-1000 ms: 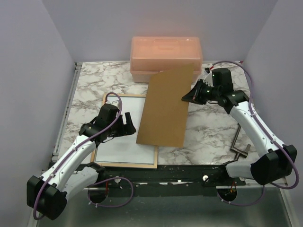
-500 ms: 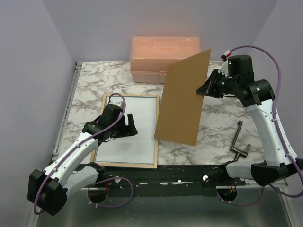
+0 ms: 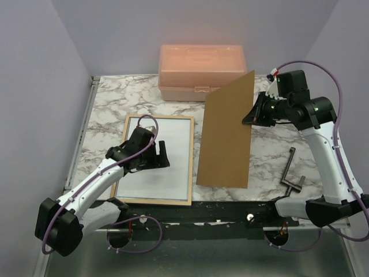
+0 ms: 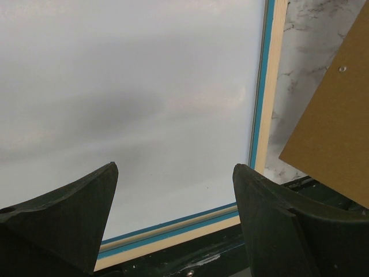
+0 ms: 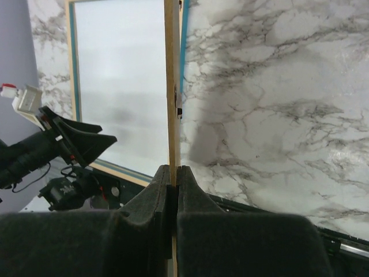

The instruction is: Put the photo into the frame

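Note:
The frame [image 3: 191, 167] lies flat on the left of the marble table, its light wood rim up with a blue inner edge [image 4: 260, 92]. Inside it a plain white sheet, the photo [image 3: 170, 138] [image 4: 144, 86], lies with its white side up. My left gripper [image 3: 162, 154] [image 4: 174, 167] hovers open over the photo's near right part, nothing between its fingers. My right gripper [image 3: 248, 120] [image 5: 174, 168] is shut on the top edge of the brown backing board [image 3: 226, 138] [image 5: 171, 86], which stands almost upright just right of the frame, its lower edge near the table.
A peach plastic box [image 3: 202, 72] stands at the back centre. A dark metal clamp [image 3: 294, 176] lies near the front right. A black rail [image 3: 219, 210] runs along the table's front edge. The board's corner [image 4: 340, 127] shows right of the frame.
My right gripper has lifted the backing board off the frame, swung it right and tipped it upright. My left gripper has shifted slightly right over the photo, still open.

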You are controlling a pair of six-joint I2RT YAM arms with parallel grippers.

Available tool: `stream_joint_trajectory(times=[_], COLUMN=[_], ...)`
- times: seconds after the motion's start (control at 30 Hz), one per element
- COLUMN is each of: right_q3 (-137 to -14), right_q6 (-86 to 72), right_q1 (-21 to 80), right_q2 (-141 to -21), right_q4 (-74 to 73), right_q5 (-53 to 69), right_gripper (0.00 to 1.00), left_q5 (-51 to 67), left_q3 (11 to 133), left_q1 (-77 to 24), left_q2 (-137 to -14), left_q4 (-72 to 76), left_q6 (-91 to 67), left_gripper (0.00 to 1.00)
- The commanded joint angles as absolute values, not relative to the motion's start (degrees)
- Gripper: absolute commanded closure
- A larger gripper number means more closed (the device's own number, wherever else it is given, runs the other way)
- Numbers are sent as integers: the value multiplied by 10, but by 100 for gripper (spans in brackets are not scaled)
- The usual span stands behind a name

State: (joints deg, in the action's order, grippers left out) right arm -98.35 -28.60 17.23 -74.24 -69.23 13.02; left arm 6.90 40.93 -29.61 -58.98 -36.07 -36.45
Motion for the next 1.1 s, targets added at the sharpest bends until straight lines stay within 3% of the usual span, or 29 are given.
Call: stream_joint_trajectory(times=[0.0, 0.4, 0.7, 0.9, 1.07], right_q3=[-954, -891, -880, -902, -920], right_q6=[-277, -270, -278, -283, -301], right_q1=[171, 171, 171, 171, 171], right_q2=[-747, -791, -820, -821, -811], right_q4=[-683, -640, -608, -594, -570], right_q5=[179, 214, 226, 252, 287], right_gripper=[99, 99, 89, 47, 25], left_q5=[59, 40, 27, 30, 42], left_q3=[417, 427, 431, 437, 457], left_q1=[-307, -327, -334, -334, -333], left_q2=[-601, -618, -599, -585, -555], left_q4=[-356, -363, -369, -376, -378], left_q6=[-371, -374, -373, -371, -377], left_gripper=[17, 18, 18, 18, 17])
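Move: The right hand pinches the raised right edge of the backing board, whose middle hangs some 12 cm below, 7 cm left and 4 cm back. The frame with the photo lies about 34 cm left, 4 cm back and 32 cm below; the pink box is roughly 28 cm ahead, 14 cm left and 22 cm lower. From the idle left hand, the frame's middle is about 5 cm left, 2 cm ahead and 10 cm below. The right hand lowers the backing board's raised edge by about 8 cm, tipping the fingers some 15 degrees more steeply down and easing left so that the board closes in on the frame's right rim. Near the bottom it eases a couple of centimetres forward and keeps drifting left, while its fingers spread wide and let go of the edge, ending about 1 cm above the lowest point with the board's edge still between them. ##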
